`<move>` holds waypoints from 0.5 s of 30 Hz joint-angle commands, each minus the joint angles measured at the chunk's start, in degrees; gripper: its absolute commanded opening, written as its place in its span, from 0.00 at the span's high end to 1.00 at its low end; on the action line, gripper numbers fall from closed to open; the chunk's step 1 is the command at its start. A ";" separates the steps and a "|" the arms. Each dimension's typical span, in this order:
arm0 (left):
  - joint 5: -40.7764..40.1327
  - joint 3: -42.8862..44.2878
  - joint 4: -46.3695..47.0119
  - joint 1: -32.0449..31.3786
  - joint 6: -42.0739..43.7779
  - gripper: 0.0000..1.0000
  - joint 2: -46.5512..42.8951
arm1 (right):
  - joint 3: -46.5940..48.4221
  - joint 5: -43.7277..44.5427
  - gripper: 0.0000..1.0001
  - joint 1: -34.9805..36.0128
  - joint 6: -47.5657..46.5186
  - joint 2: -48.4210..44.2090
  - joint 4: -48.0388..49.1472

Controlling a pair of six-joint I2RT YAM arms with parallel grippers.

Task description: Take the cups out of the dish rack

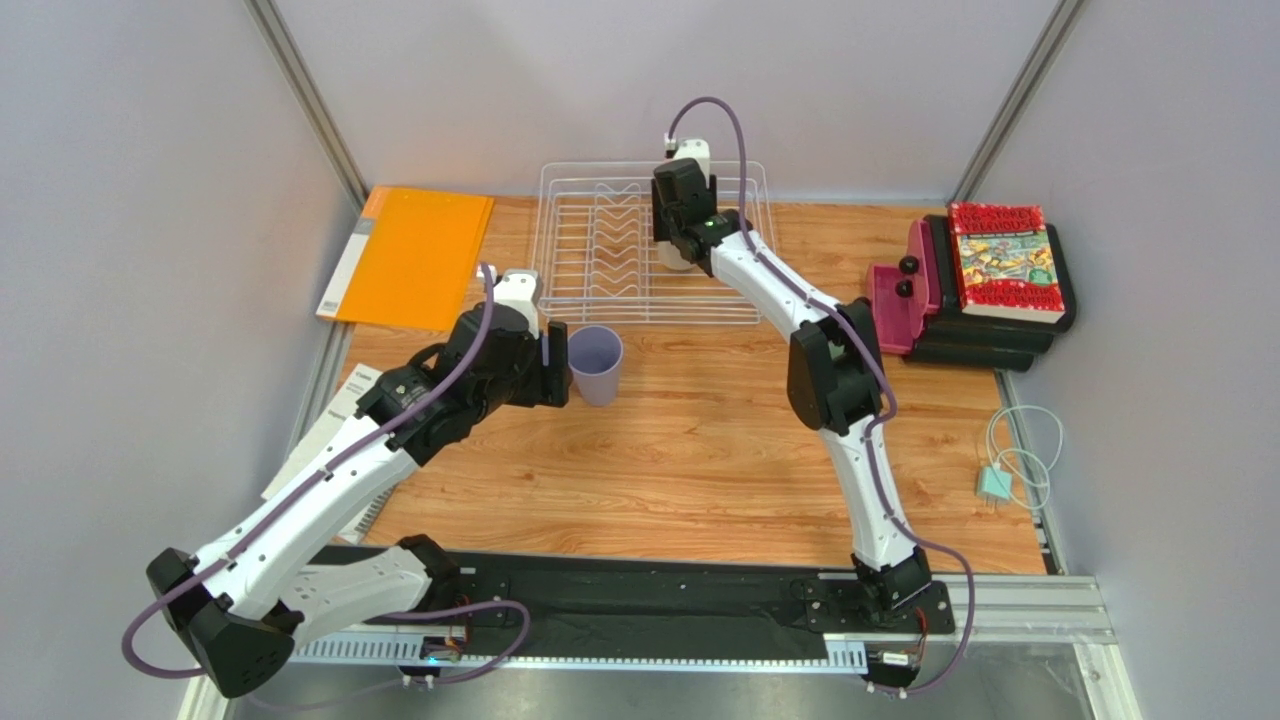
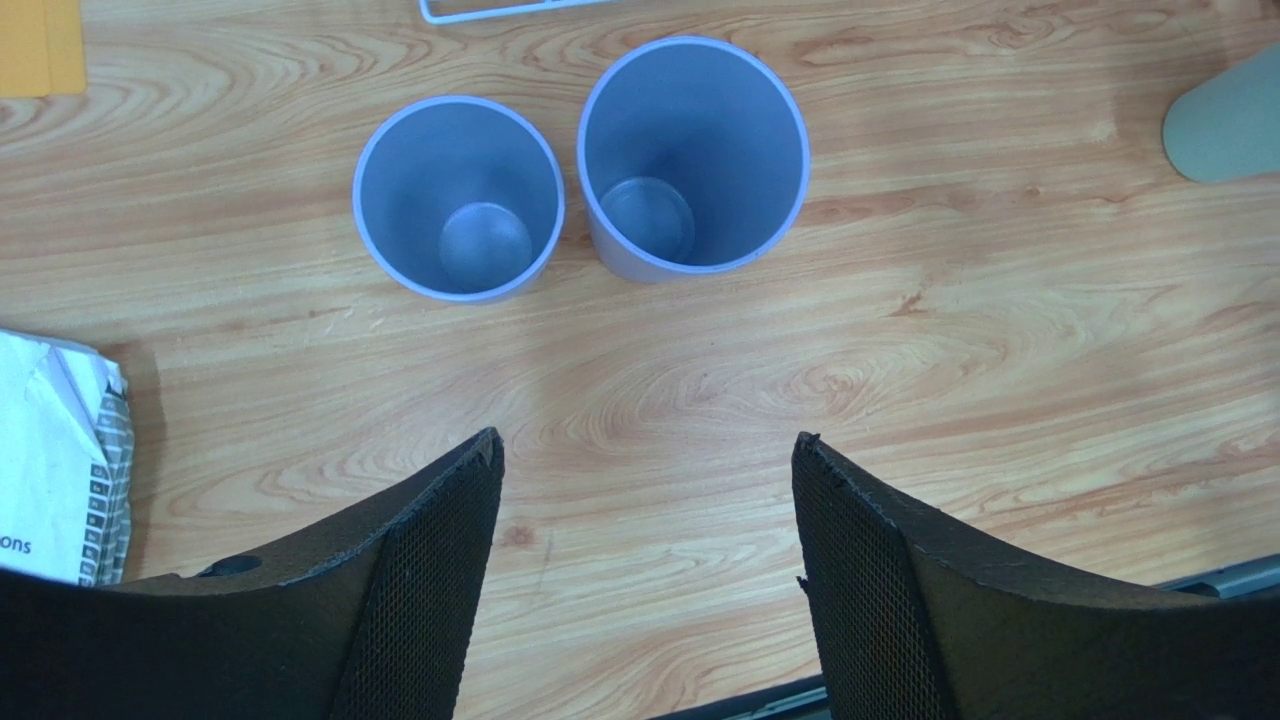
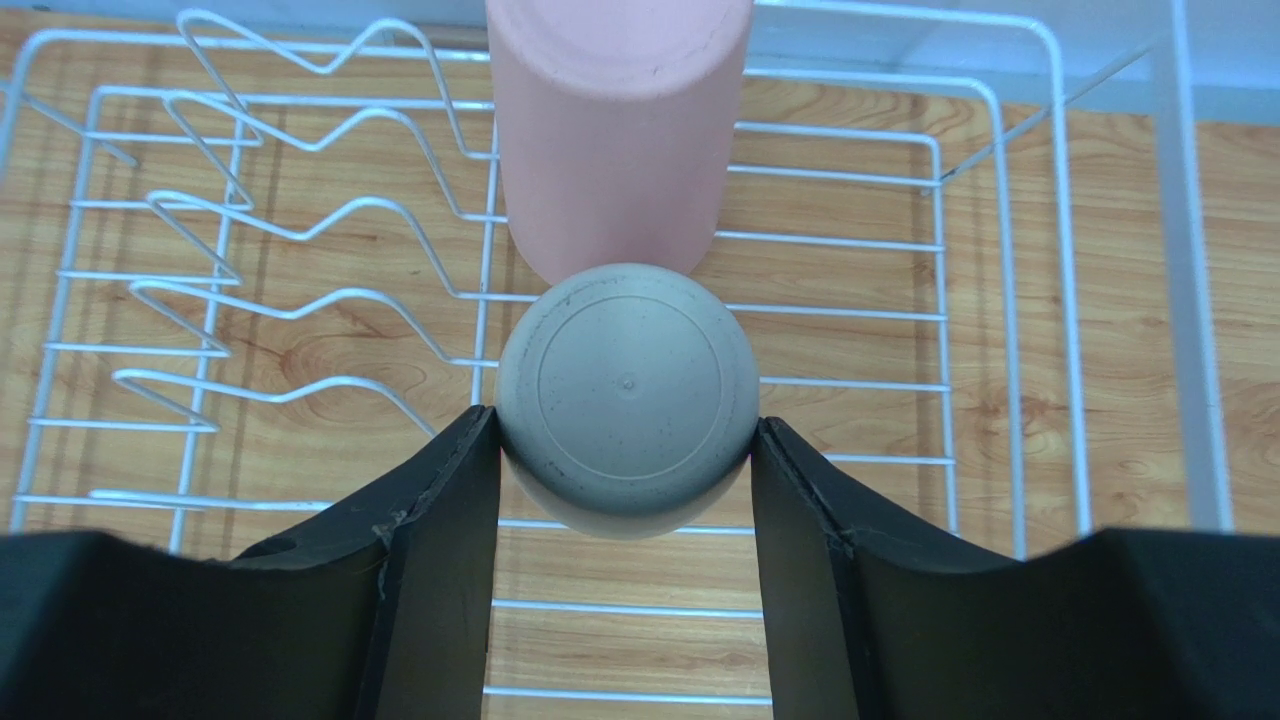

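Note:
Inside the white wire dish rack (image 3: 1052, 165) a sage green cup (image 3: 625, 393) stands upside down. My right gripper (image 3: 625, 420) is shut on it, one finger pressed against each side. A pink cup (image 3: 616, 135) stands upside down right behind it. From above, the right gripper (image 1: 684, 252) reaches into the right half of the dish rack (image 1: 559, 188). Two lavender cups (image 2: 458, 203) (image 2: 691, 158) stand upright side by side on the wooden table. My left gripper (image 2: 646, 443) hangs open just short of them with nothing between its fingers. Only one lavender cup (image 1: 595, 365) shows from above.
An orange folder (image 1: 409, 258) lies left of the rack. A printed sheet (image 2: 60, 450) lies by the left arm. At the right sit a stack of books (image 1: 1004, 263), a maroon object (image 1: 906, 300) and a coiled cable (image 1: 1022, 465). A pale grey rounded shape (image 2: 1232, 128) is cut off at the frame edge.

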 commanded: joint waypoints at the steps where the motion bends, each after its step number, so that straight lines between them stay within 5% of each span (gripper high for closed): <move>1: 0.59 -0.24 1.88 -0.09 -1.12 0.24 -1.83 | -0.55 2.40 1.00 0.69 -1.62 -9.33 2.22; 15: 6.63 -2.43 10.38 -0.18 -9.20 0.23 -5.96 | -17.49 -5.24 1.00 2.54 6.63 -32.87 2.30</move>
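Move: The beige cup is already pinched in the right fingers, its middle about 3 cm below the hand point. The pink cup stands some 8 cm straight ahead, about 3 cm lower than the hand; the nearer purple cup on the table is roughly 18 cm back, 11 cm left and 6 cm lower. From the left hand the beige cup lies some 30 cm ahead, 14 cm right and 11 cm down. Keeping its pinch, the right hand lifts the beige cup about 15 cm, drawing back some 6 cm, fingers tilting up. ##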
